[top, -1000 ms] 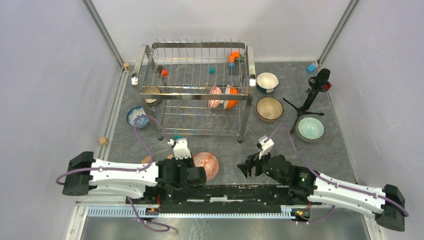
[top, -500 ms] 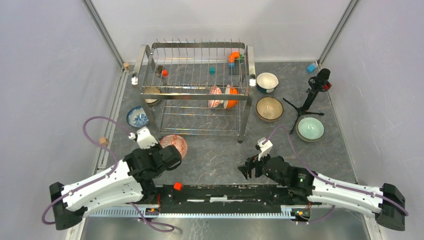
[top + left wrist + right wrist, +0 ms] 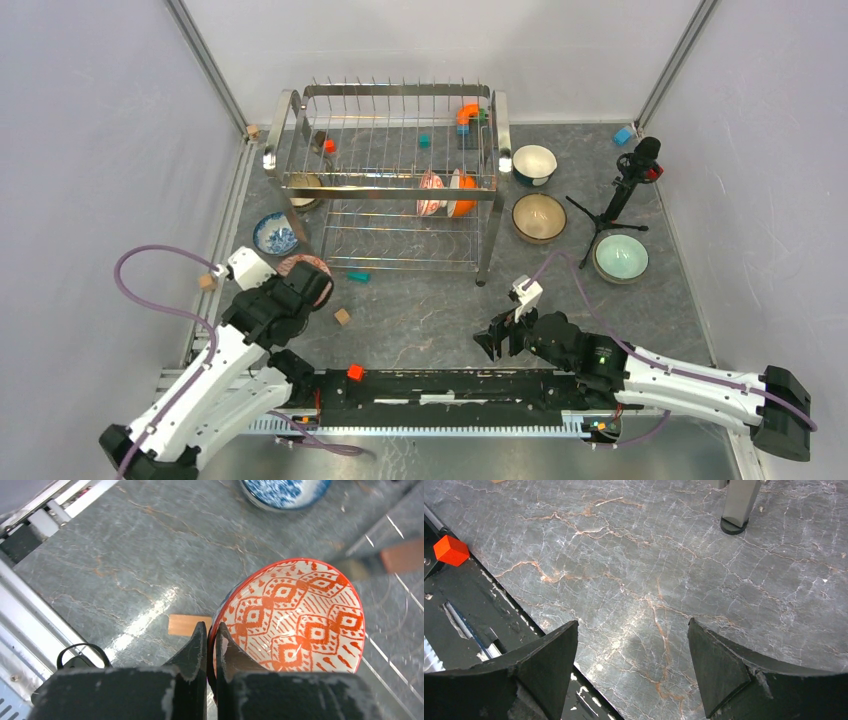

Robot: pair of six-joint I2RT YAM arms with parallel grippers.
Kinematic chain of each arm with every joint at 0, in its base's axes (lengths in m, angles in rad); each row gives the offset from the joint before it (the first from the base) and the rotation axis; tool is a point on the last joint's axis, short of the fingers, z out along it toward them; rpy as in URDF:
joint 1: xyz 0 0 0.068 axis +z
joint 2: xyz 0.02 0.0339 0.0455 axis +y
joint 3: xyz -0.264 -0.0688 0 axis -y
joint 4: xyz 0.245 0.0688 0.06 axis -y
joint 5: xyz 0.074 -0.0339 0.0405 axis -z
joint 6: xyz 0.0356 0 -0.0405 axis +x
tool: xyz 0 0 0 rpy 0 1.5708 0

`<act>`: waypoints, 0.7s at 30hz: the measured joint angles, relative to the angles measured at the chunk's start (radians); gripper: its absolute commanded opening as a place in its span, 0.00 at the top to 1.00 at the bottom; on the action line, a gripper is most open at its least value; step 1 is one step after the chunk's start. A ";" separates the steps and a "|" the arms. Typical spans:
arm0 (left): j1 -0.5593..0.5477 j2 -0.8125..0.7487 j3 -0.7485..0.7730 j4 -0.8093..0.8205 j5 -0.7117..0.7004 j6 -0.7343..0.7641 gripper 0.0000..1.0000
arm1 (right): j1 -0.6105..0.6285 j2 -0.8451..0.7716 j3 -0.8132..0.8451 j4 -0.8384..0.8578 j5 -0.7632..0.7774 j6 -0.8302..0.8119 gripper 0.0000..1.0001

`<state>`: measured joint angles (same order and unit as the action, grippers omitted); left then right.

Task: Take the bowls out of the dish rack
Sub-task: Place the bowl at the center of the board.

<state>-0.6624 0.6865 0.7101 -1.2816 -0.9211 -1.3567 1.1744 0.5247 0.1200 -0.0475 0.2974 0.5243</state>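
My left gripper (image 3: 211, 632) is shut on the rim of a red-patterned bowl (image 3: 295, 615), one finger inside and one outside. In the top view this bowl (image 3: 305, 268) is by the front left leg of the dish rack (image 3: 390, 180), with the left gripper (image 3: 303, 287) just in front of it. Whether the bowl touches the table I cannot tell. The rack holds a pink-patterned bowl (image 3: 432, 193), an orange bowl (image 3: 462, 193) and a pale bowl (image 3: 305, 188) at its left end. My right gripper (image 3: 497, 335) stands open over bare table (image 3: 633, 630).
A blue-patterned bowl (image 3: 273, 233) sits left of the rack. Right of it stand a teal-and-white bowl (image 3: 534, 163), a brown bowl (image 3: 539, 217), a pale green bowl (image 3: 621, 257) and a black tripod (image 3: 625, 190). Small blocks (image 3: 342, 317) lie about; a wooden block (image 3: 187, 624) is under the left gripper.
My left arm has swung left with the red-patterned bowl, from front centre to beside the rack's front left leg. The right arm has hardly moved.
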 measured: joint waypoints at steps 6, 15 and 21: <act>0.304 -0.004 0.002 0.122 0.058 0.184 0.98 | 0.000 -0.021 0.000 0.002 -0.009 -0.006 0.14; 0.620 0.112 -0.007 0.247 0.148 0.218 0.98 | 0.000 0.005 0.000 0.033 -0.050 -0.010 0.15; 0.754 0.114 -0.076 0.344 0.190 0.217 0.98 | 0.000 -0.018 -0.005 0.042 -0.069 -0.008 0.15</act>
<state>0.0917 0.8009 0.6346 -0.9371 -0.7315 -1.1393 1.1744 0.5068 0.1150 -0.0059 0.2279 0.5167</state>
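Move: The left hand still pinches the red-patterned bowl's rim. It heads for a bare patch of the board near its left edge, about 11 cm left, 5 ahead, 14 below. The blue-and-white bowl stands some 17 cm ahead and 7 left, a wooden cube 9 ahead and 19 left, the tan block almost directly beneath. From the idle right hand the patch is roughly 52 cm left, 9 ahead. Left hand carries the pinched bowl about 9 cm left, lowering late by 3, turning some 30 degrees counter-clockwise. ##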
